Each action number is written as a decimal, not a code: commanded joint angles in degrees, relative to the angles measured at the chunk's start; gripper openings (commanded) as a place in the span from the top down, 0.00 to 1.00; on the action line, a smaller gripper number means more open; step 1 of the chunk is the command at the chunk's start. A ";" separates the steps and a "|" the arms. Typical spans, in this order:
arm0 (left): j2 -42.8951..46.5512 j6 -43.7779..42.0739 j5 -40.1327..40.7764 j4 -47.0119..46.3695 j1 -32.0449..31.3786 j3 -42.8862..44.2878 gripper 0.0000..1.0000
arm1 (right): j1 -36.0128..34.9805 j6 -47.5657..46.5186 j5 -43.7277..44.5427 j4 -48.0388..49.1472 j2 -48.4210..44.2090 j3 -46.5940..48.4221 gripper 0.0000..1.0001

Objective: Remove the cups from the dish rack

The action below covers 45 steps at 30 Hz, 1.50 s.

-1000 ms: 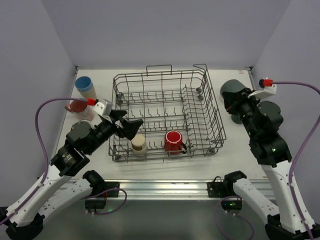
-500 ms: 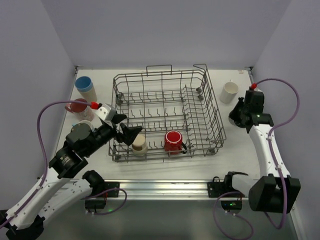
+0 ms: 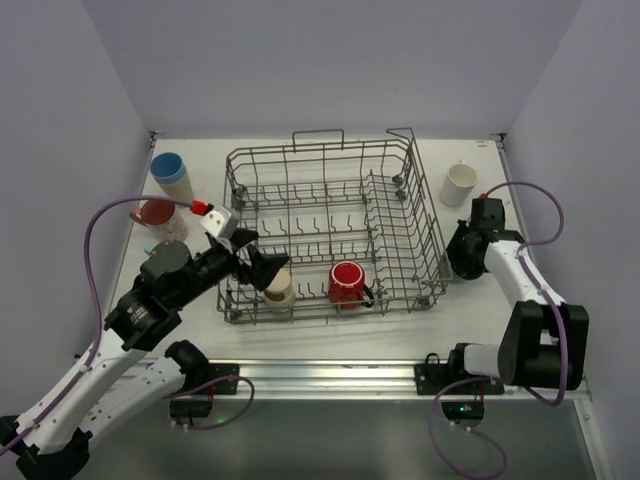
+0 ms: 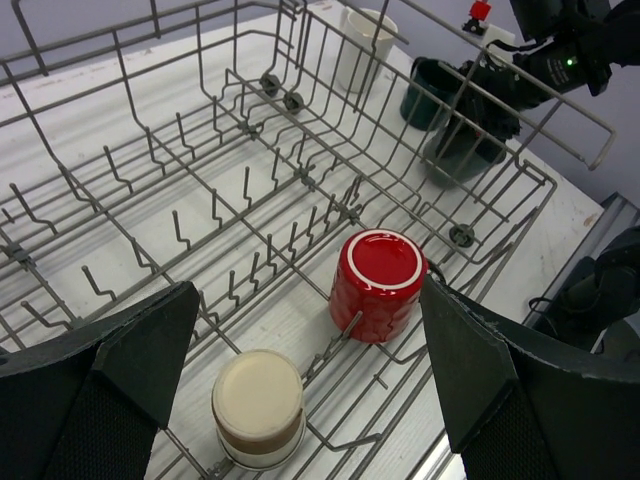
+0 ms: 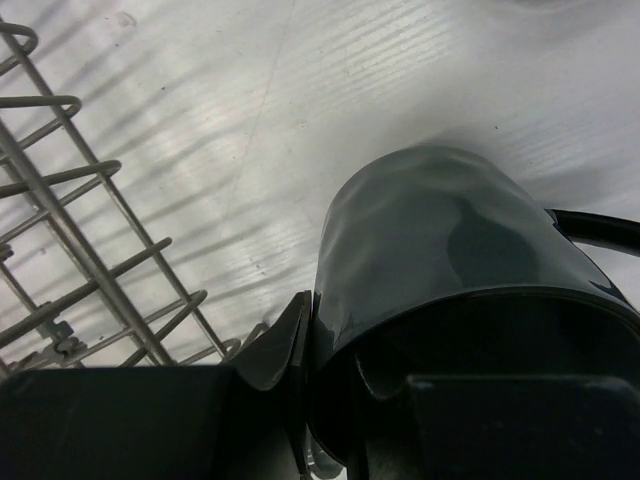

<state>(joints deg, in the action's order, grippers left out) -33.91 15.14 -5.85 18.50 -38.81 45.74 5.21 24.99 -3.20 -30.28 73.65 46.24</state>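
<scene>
The grey wire dish rack [image 3: 400, 215] stands mid-table. In it a red mug [image 3: 347, 281] and a beige cup [image 3: 278, 287] stand upside down near the front; both show in the left wrist view, the red mug [image 4: 378, 283] and the beige cup [image 4: 258, 405]. My left gripper [image 3: 256, 266] hovers open and empty just above them, fingers [image 4: 125, 360] wide apart. My right gripper [image 3: 462, 255] is shut on a dark mug [image 5: 440, 230], one finger [image 5: 275, 345] outside its wall and one inside, low over the table right of the rack.
A cream cup [image 3: 459, 184] stands at the far right. A blue cup [image 3: 170, 172] and a pink cup [image 3: 155, 214] stand left of the rack. A dark teal mug [image 4: 428, 92] sits by the right arm. The table's right edge [image 3: 545, 290] is close to that arm.
My right arm has swung down and toward the front with the dark mug, from high at the far right to low beside the rack. My left gripper has edged further over the beige cup.
</scene>
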 commanded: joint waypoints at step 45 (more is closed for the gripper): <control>-46.24 -9.86 5.05 -14.28 -19.20 8.32 0.00 | -0.64 5.15 -18.94 10.95 -36.30 3.07 0.01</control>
<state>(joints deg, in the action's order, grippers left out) -78.67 7.75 -1.78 6.79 -57.80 52.25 4.86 29.78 -18.15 -22.11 36.60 49.76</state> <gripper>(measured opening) 0.997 0.990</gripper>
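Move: The red mug, upside down in the rack, lies about 16 cm to the right of the open left hand, 3 cm farther out and some 24 cm below; the cream cup stands 15 cm to the left of the mug, level with it. The grey cup held by the right hand has its table spot about 3 cm right of that hand, level fore-and-aft and 7 cm below. Beyond, the green cup is 7 cm ahead of the right hand and 2 cm left, the white cup 14 cm straight ahead. The grey cup is lowered a last centimetre before the right fingers open, letting go of its wall; that hand then rises about 25 cm, tilting its fingers up and drifting left. Towards the red mug, the open left hand sinks a little, then sweeps right and down, some 15 cm each, fingers tipping downward and turning clockwise. ##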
